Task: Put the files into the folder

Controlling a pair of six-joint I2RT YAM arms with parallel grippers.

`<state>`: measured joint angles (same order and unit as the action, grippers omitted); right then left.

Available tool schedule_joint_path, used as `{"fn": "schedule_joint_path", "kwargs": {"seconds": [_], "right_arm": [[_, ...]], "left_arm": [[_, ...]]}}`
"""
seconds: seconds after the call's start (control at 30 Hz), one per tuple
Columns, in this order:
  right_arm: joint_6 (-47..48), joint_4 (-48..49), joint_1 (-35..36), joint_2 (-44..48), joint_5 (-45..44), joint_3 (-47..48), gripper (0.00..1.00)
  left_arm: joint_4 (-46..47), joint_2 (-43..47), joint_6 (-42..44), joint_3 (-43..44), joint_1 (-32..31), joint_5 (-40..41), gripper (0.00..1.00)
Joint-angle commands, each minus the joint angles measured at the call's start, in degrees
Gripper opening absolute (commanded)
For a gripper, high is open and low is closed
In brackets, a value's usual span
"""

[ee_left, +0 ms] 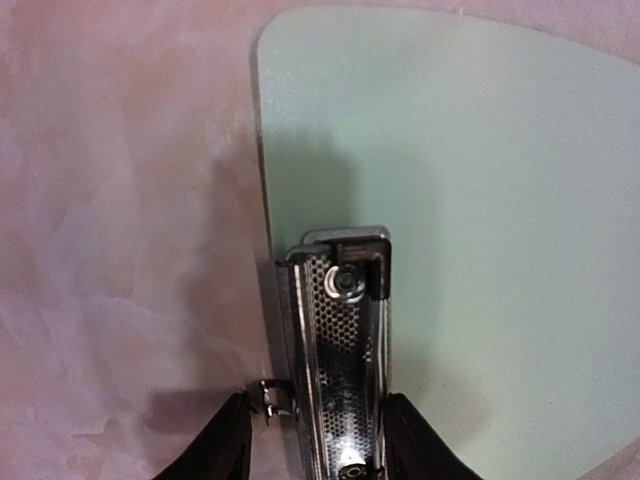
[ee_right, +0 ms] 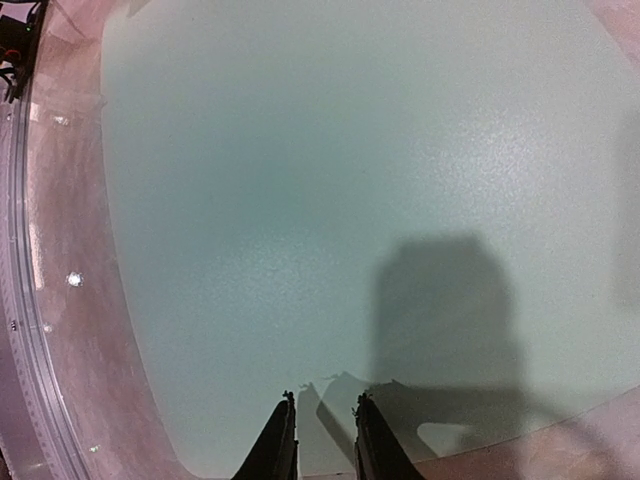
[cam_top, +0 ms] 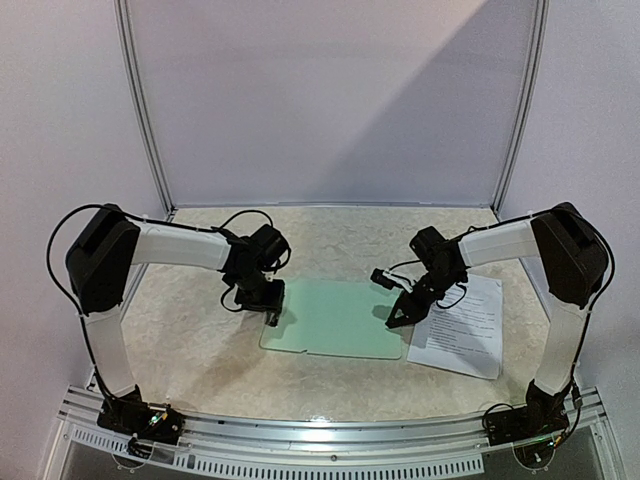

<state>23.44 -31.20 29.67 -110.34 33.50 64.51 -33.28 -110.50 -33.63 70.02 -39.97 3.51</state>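
The folder (cam_top: 335, 318) is a pale mint-green board lying flat mid-table, also seen in the left wrist view (ee_left: 480, 200) and the right wrist view (ee_right: 300, 180). Its shiny perforated metal clip (ee_left: 335, 340) sits at the left short edge. My left gripper (cam_top: 272, 300) (ee_left: 318, 400) is open and straddles that clip; the right finger touches it and a gap shows on the left. My right gripper (cam_top: 400, 315) (ee_right: 322, 400) hovers low over the folder's right end, jaws slightly apart with nothing between them. The files (cam_top: 462, 328), white printed sheets, lie on the table right of the folder, beside the right gripper.
A beige marbled tabletop (cam_top: 200, 340) carries everything. An aluminium rail (cam_top: 330, 435) runs along the near edge, with both arm bases on it. White walls with metal posts (cam_top: 145, 110) close in the back and sides.
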Motion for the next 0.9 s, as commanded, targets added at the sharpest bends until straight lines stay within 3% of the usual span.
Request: {"fn": "schedule_joint_path", "kwargs": {"seconds": [0.0,0.47,0.87], "right_arm": [[0.71,-2.52,0.23,-2.81,-3.09,-1.05,0.20],[1.07,-2.95,0.22,-3.21,-2.91,-0.96,0.21],[1.43,-3.17,0.28,-3.49,-2.92,-1.03,0.21]], "left_arm": [[1.11,-1.31,0.86,-0.72,0.59,-1.83,0.45],[1.19,-4.53,1.26,0.75,0.58,-1.39,0.35],[4.69,-4.26,1.20,-3.06,1.37,-6.36,0.00]]}}
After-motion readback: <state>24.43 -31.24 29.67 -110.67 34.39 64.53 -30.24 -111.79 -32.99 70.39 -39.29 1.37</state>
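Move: The folder's metal clip lies right at my left fingertips, its middle about 1 cm ahead and 1 cm lower, already between the open fingers. The folder's middle is some 14 cm to my right and level with me, and the stack of files roughly 40 cm to my right. From my right hand, poised low over the folder's far end, the clip is about 25 cm to the left and 2 cm ahead. I close my left fingers from about half open to a quarter, pinching the clip from both sides. Staying low, that hand barely drifts at first, then eases forward and to the right along with the closing, about 1 cm each way, with no real turn of the wrist. ##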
